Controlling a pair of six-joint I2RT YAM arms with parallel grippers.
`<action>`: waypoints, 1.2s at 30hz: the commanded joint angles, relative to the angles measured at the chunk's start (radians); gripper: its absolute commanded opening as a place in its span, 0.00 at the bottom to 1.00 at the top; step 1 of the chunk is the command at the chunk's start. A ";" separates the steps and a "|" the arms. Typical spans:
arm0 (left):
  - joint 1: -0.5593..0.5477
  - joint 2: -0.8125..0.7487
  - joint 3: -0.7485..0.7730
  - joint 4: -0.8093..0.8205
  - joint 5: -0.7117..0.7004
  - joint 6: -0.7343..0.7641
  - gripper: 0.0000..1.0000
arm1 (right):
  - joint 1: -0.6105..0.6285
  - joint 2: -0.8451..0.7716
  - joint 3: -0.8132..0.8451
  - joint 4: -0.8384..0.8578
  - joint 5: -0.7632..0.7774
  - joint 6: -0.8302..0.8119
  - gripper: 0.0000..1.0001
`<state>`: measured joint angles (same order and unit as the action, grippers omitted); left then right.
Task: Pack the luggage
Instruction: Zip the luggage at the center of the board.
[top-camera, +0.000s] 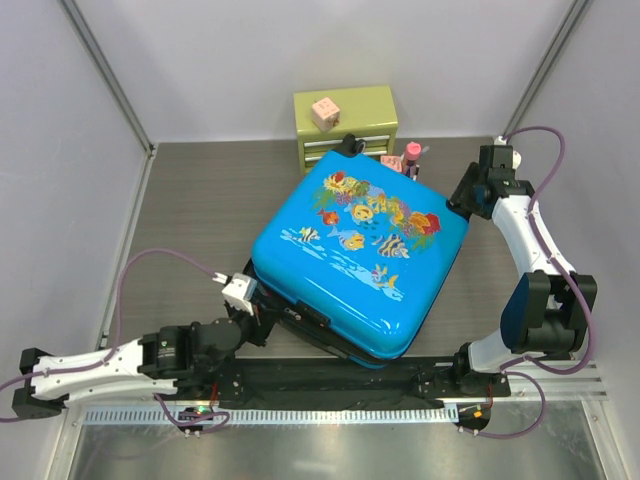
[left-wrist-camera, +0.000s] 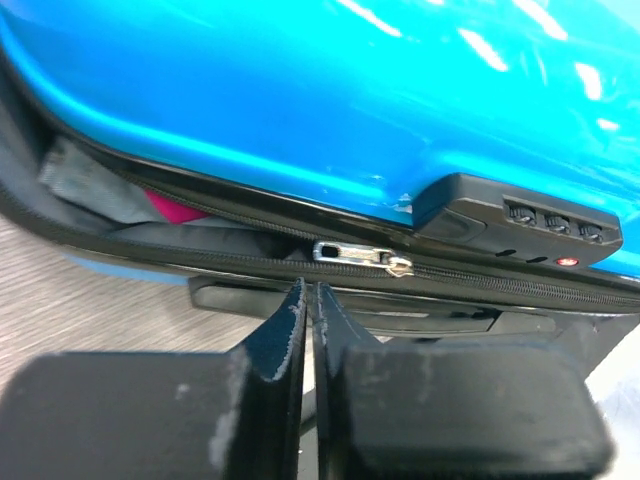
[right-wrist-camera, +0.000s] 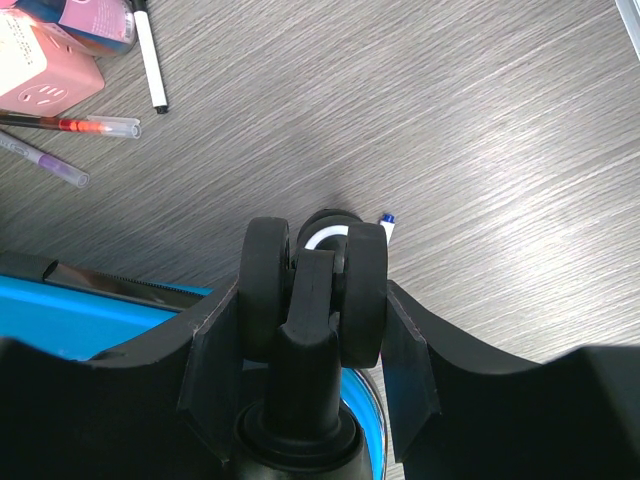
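The luggage, a bright blue fish-print suitcase, lies flat mid-table with its lid down. In the left wrist view its seam still gapes at the left, showing grey lining and something pink. A silver zipper slider sits on the black zip, left of the combination lock. My left gripper is shut just below that slider, and nothing shows between its fingers. My right gripper is at the luggage's far right corner, shut on a black twin wheel, one finger against each side.
A small green drawer chest with a pink cube on top stands behind the luggage. A pink bottle is next to it. A pink box, a black marker and a red pen lie on the table near the wheel.
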<state>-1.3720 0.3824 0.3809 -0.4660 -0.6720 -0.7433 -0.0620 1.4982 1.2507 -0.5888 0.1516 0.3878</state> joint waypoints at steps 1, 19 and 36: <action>0.004 0.085 0.018 0.136 0.069 0.032 0.08 | 0.013 -0.018 -0.023 -0.082 0.034 -0.083 0.01; 0.004 0.113 0.023 0.207 -0.018 -0.019 0.60 | 0.013 -0.018 -0.033 -0.088 0.022 -0.078 0.01; 0.004 -0.080 0.107 -0.387 -0.284 -0.465 0.66 | 0.329 -0.118 -0.221 -0.069 0.095 0.049 0.01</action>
<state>-1.3720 0.3027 0.4324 -0.6895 -0.8394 -1.0592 0.0925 1.3781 1.1187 -0.5011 0.2607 0.4973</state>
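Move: Just beyond the left hand's shut fingertips sits the suitcase's zipper pull, about 2 cm ahead, 3 cm to the right and some 1 cm lower. The combination lock is roughly level with that hand and 11 cm to its right; the suitcase's near left corner is about 9 cm ahead and 5 cm left. From the right hand, already gripping the far right corner's wheel, the pull lies some 23 cm back and 38 cm left, slightly lower; the pink bottle is about 13 cm ahead, 10 cm left. Opening its fingers wide, the left hand first slips about 4 cm right along the zipped edge, then doubles back roughly 8 cm left in a low arc, up some 3 cm and partly down again, turning about 15 degrees counter-clockwise to finish with its fingers spread around the seam by the pull. Late on, the right hand keeps its grip on the wheel and drags the suitcase about 4 cm left and slightly back. ##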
